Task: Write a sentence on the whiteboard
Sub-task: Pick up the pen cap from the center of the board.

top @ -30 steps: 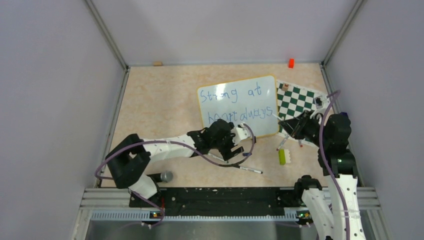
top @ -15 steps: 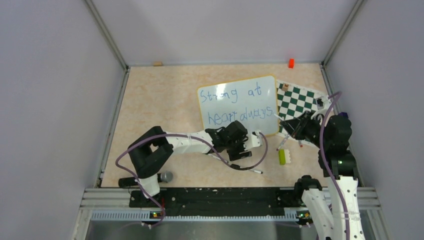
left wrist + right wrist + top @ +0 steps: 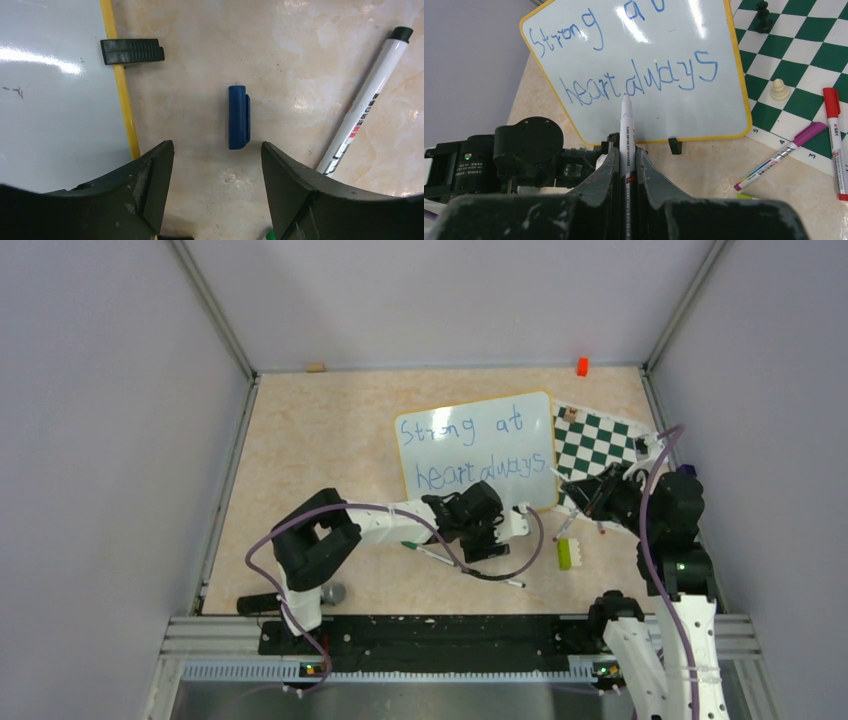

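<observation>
The whiteboard stands mid-table, its yellow rim toward me; the sentence in blue reads "Strong at heart always" in two lines. My right gripper hovers off the board's right corner, shut on a white marker whose tip points at the board. My left gripper is below the board's near edge, open and empty. A blue pen cap lies on the table just ahead of its fingertips, beside the board's rim and a black clip foot.
A green-and-white chessboard with chess pieces sits right of the board. Loose markers lie about: purple, red, a white one, a green-capped one. A yellow-green block, an orange block and side walls surround the area.
My left arm has reached further right, toward the board's near right corner, with its jaws somewhat narrower. A green-capped marker now lies uncovered behind it. The right arm has barely moved.
</observation>
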Motion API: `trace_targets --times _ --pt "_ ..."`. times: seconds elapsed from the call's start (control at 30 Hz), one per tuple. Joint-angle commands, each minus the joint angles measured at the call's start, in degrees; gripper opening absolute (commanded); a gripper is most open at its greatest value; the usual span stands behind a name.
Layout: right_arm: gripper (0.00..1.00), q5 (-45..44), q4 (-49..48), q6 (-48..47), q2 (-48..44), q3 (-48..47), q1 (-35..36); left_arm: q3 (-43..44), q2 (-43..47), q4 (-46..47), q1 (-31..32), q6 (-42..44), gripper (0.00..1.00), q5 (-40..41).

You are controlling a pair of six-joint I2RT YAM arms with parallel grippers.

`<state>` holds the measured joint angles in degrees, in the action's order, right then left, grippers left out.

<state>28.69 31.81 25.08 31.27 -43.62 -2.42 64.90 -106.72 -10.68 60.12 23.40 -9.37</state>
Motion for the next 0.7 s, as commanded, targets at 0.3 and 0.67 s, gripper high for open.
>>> trace_targets --times 0.3,0.67 --pt "0.00 -10.3 4.0 -0.3 -3.4 -4.4 -0.2 5.6 -4.6 -1.4 0.3 -2.3 0.32 -4.9" --pt "0.00 -7.9 6.3 1.4 -4.2 -2.9 -0.2 -2.7 3.2 3.9 -0.2 -4.7 0.00 -6.2"
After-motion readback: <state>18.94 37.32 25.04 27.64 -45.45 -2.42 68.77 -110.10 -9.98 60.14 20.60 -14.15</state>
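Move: The blue pen cap lies just beyond the left fingers, about 3 cm to the right, 1 cm back and barely lower. From that hand, the black clip on the whiteboard's edge is some 5 cm ahead and 6 cm right; the black marker is about 7 cm back and 3 cm right. For the right hand, holding the pen, the cap is roughly 14 cm left, 2 cm back and 24 cm below. Left hand slides about 2.5 cm right and pinches the pen cap while the right swings the held pen rightward. ##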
